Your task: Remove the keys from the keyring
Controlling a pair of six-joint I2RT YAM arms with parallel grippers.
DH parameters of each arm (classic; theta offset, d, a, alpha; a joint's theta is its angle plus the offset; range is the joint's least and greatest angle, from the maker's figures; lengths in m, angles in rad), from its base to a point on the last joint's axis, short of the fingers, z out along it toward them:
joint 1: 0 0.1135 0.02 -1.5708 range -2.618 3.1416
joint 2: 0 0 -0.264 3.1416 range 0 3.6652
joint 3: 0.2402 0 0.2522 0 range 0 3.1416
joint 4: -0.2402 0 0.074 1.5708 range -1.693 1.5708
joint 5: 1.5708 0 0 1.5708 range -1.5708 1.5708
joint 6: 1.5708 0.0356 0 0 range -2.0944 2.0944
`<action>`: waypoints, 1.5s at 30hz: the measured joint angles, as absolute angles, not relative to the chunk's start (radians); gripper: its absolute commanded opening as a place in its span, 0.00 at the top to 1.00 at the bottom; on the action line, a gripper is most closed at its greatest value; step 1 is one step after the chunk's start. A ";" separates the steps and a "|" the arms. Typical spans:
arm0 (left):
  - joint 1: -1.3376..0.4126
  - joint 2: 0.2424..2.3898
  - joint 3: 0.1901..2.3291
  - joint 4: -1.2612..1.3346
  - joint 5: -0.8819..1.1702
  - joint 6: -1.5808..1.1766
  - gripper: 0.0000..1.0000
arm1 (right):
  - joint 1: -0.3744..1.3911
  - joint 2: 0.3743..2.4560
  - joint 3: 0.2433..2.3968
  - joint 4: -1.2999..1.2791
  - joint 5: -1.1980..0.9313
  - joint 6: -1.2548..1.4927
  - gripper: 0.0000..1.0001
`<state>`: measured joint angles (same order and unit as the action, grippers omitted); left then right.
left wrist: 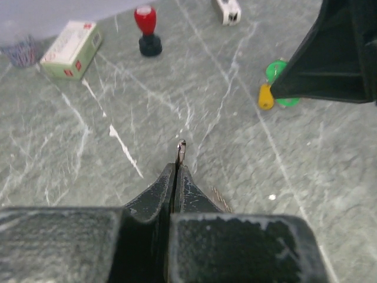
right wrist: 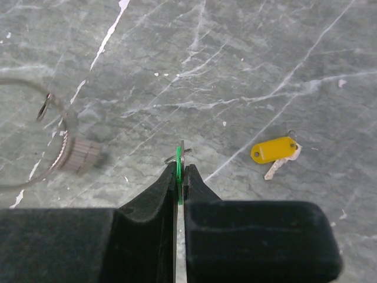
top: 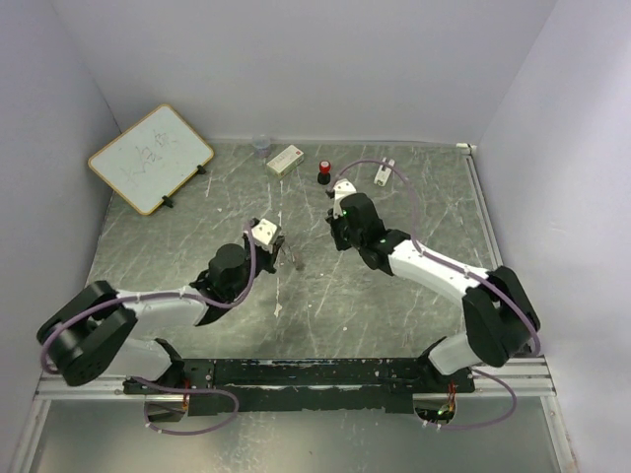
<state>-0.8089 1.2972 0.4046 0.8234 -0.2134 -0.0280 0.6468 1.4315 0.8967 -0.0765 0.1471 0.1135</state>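
My left gripper (left wrist: 177, 168) is shut on a thin piece of the silvery wire keyring (left wrist: 181, 150), which sticks out past the fingertips. The keyring's loop (right wrist: 56, 138) and its brownish barrel (right wrist: 82, 156) show at the left of the right wrist view. My right gripper (right wrist: 180, 171) is shut on the green key (right wrist: 178, 165), edge-on between the pads, with a small ring at its tip. The yellow key (right wrist: 273, 149) lies flat on the table to its right. From above, the left gripper (top: 278, 246) and right gripper (top: 338, 239) hover close together mid-table.
A small whiteboard (top: 150, 158) leans at the back left. Along the back stand a white box (top: 285, 159), a red-capped black knob (top: 324, 173), a small white block (top: 384, 173) and a cup of clips (top: 260, 146). White walls enclose the marbled table (top: 394, 315).
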 measured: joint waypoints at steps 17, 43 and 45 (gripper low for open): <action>-0.678 1.640 0.478 0.993 -0.145 -0.030 0.93 | 0.595 1.747 0.943 0.090 0.084 0.120 1.00; -0.590 1.797 0.618 0.892 -0.108 -0.026 0.66 | 0.529 1.960 1.153 0.122 0.037 0.115 1.00; -0.590 1.776 0.598 0.891 -0.114 -0.026 0.63 | 0.529 1.965 1.153 0.121 0.033 0.115 1.00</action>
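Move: My left hand still holds the keyring; the bare table spot I take it to is about 9 cm ahead, 2 cm left and 13 cm below. From there the yellow tag lies roughly 2 cm farther out and 17 cm right, the red stamp 16 cm beyond and 10 cm right. My right hand, shut on the green tag, heads for bare table 10 cm ahead, 2 cm left, 11 cm below, with the yellow tag 7 cm ahead and 6 cm right of that hand. I lower the keyring with my left hand, down and forward about 10 cm each way, tipping the wrist slightly down, then part the fingers around its clasp near the table while easing back a little. Meanwhile my right hand dips, swings forward past the yellow tag, then sinks again, some 10 cm forward and down overall, keeping its grip on the green tag. ##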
